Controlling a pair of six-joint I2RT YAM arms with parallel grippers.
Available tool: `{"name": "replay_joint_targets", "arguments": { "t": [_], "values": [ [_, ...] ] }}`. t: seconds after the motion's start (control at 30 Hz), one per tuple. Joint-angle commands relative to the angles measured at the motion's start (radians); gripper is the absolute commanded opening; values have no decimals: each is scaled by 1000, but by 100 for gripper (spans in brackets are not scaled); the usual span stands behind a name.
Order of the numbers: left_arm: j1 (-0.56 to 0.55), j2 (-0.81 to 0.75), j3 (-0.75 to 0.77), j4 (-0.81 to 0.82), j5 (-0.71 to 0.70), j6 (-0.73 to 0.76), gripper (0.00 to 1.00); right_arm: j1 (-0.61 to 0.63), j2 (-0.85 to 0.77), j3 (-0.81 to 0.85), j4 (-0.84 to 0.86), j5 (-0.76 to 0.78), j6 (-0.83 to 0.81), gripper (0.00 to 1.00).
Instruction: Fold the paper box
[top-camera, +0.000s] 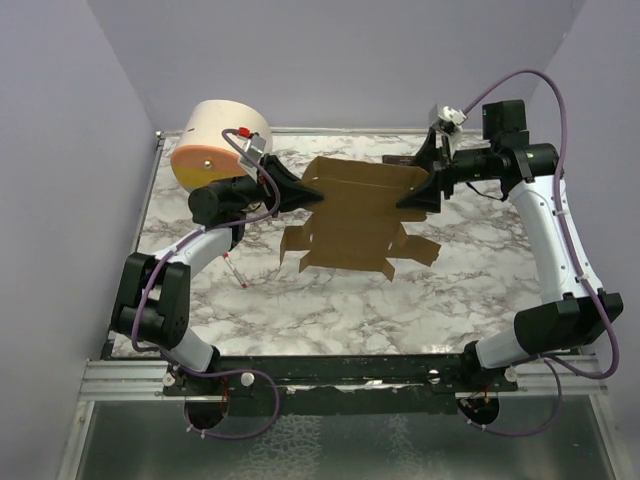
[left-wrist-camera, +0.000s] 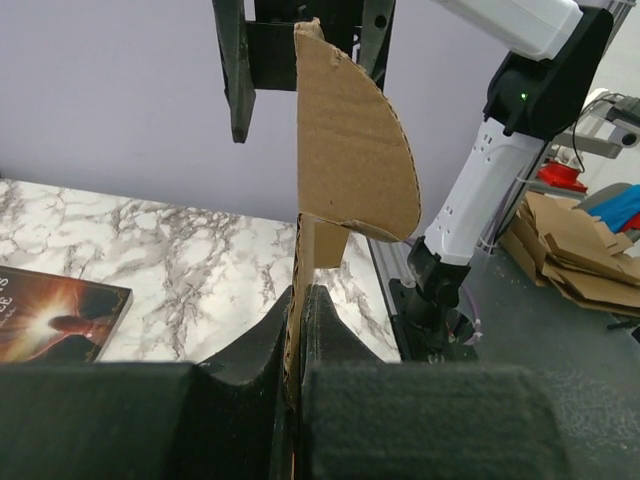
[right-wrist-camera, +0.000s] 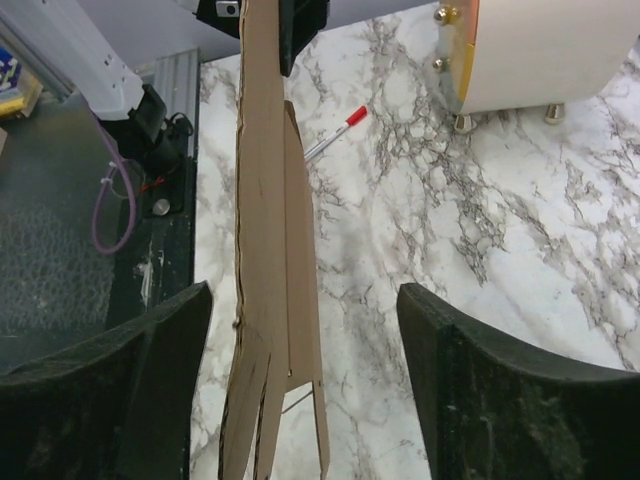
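Note:
The paper box (top-camera: 355, 215) is a flat brown die-cut sheet held above the marble table (top-camera: 300, 310). My left gripper (top-camera: 312, 192) is shut on its left edge. In the left wrist view the sheet (left-wrist-camera: 350, 150) stands edge-on, pinched between the fingertips of that gripper (left-wrist-camera: 300, 298). My right gripper (top-camera: 415, 182) stands open at the sheet's right edge. In the right wrist view the sheet (right-wrist-camera: 262, 250) hangs between the wide-apart fingers of this gripper (right-wrist-camera: 303, 292), closer to the left finger (right-wrist-camera: 120, 390) and touching neither.
A big cream cylinder (top-camera: 215, 140) with an orange face stands at the back left, behind the left arm. A red-capped pen (top-camera: 235, 268) lies on the marble under the left forearm. A dark-covered book (left-wrist-camera: 55, 315) lies flat on the table.

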Motion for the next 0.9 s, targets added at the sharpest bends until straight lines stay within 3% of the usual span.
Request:
{"name": "replay_joint_targets", "arguments": {
  "t": [0.0,0.3,0.87],
  "values": [
    [-7,-9,29,6,16,43,0,49,28,44,-41,93,1,68],
    [-6,-8,24,4,18,50,0,66,45,74,-71,108,-15,43],
    [-7,-6,25,0,17,49,0,71,55,140,-131,120,-66,45]
  ]
}}
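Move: The paper box hangs from the left hand's pinch, its middle about 7 cm to that hand's right, 2 cm back and 5 cm below. From the open right hand, whose fingers straddle its right edge, that middle lies roughly 12 cm left, 2 cm back and 5 cm down. The book lies on the table some 15 cm ahead of the right hand, 5 cm to its right and 25 cm below. Right fingers partly close astride the box's right edge, easing 1 cm left and dipping, then rising about 1.5 cm. ##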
